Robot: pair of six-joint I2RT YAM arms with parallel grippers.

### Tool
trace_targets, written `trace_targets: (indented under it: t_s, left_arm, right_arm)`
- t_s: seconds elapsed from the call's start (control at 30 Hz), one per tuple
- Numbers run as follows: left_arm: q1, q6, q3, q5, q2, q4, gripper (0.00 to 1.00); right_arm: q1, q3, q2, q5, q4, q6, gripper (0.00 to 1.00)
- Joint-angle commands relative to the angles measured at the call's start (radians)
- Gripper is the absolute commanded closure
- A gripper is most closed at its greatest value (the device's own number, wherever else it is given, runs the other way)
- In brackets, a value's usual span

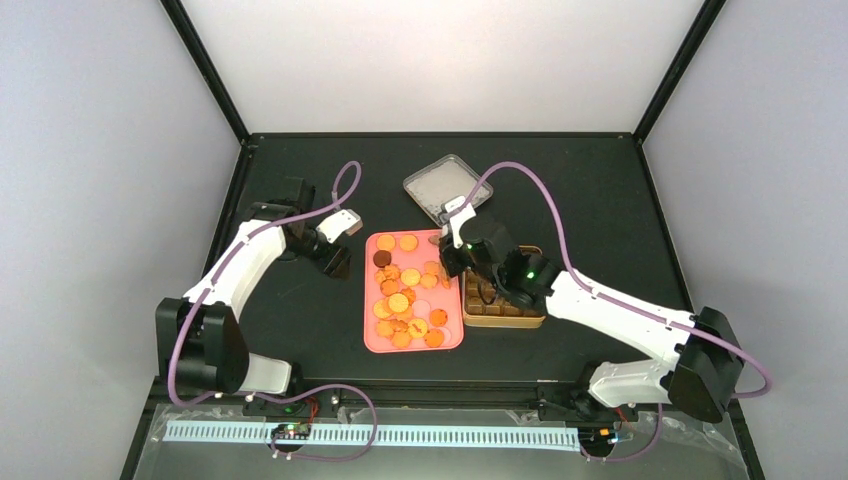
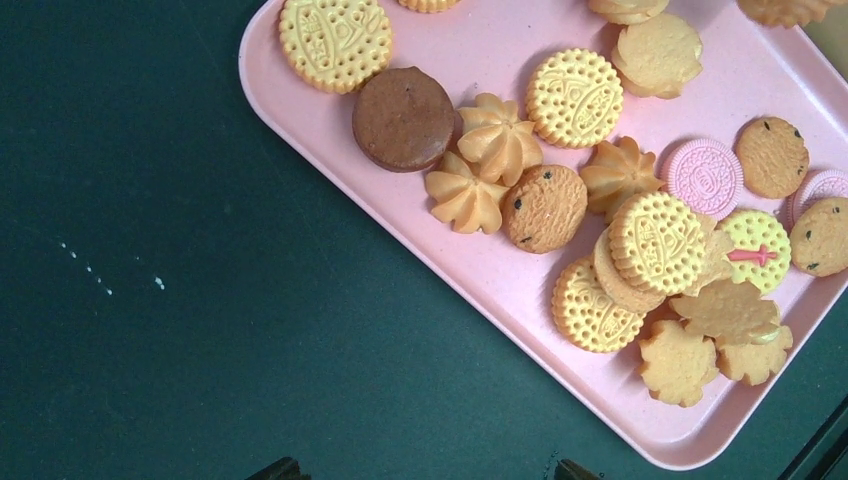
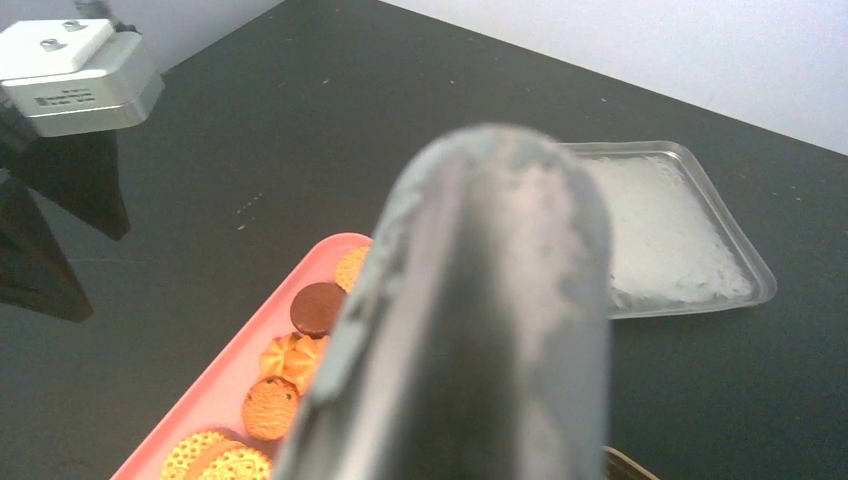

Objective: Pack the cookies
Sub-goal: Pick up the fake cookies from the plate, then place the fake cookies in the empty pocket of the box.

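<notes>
Several small round cookies, mostly golden with one dark brown, a few pink and one green, lie on a pink tray. The left wrist view shows the cookies close up. My left gripper hangs open over the dark table just left of the tray, its fingertips wide apart and holding nothing. My right gripper is over the tray's right edge, shut on grey metal tongs. The tongs fill the right wrist view and hide the fingers; some cookies show beside them.
A brown compartmented box stands right of the tray, under the right arm. A clear plastic lid lies behind the tray, and the same lid shows in the right wrist view. The table's rear edge meets white walls.
</notes>
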Motion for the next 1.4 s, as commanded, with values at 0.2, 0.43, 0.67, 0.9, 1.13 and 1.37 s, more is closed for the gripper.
trace_targets:
  t_s: [0.2, 0.43, 0.67, 0.9, 1.13, 1.37]
  left_arm:
    - [0.007, 0.010, 0.022, 0.019, -0.035, -0.031, 0.34]
    - [0.007, 0.014, 0.016, 0.020, -0.034, -0.030, 0.34]
    - [0.007, 0.015, 0.019, 0.029, -0.031, -0.032, 0.34]
    - [0.007, 0.021, 0.019, 0.026, -0.036, -0.039, 0.34]
    - [0.006, 0.028, 0.024, 0.023, -0.038, -0.041, 0.34]
    - [0.006, 0.027, 0.024, 0.023, -0.035, -0.043, 0.34]
  right_arm:
    - [-0.126, 0.117, -0.115, -0.033, -0.087, -0.072, 0.99]
    - [-0.274, 0.099, -0.162, -0.157, -0.136, -0.131, 0.99]
    - [-0.364, 0.088, -0.128, -0.201, -0.124, -0.165, 0.99]
    - [-0.407, 0.082, -0.080, -0.216, -0.093, -0.165, 0.99]
    - [-0.424, 0.075, -0.047, -0.236, -0.101, -0.166, 0.99]
    - [-0.428, 0.058, -0.019, -0.230, -0.086, -0.169, 0.99]
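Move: The cookie in the right gripper's tongs is bound for the box's far row, second compartment from the left. That spot is about 11 cm to the right of the right hand, 6 cm ahead and some 16 cm below. The green cookie sits about 5 cm to the left of that compartment. The plate's middle lies 8 cm left and 3 cm back from the hand, and the clear tray about 20 cm straight ahead. From the left hand the compartment is some 34 cm right and 6 cm ahead. Keep the right gripper shut on the tongs and carry the pinched cookie off the plate in an arc towards the box's far row: swing about 11 cm right and 7 cm forward, rising some 7 cm on the way, then sinking nearly 6 cm over the compartment beside the green cookie. Let the hand turn slightly clockwise. ##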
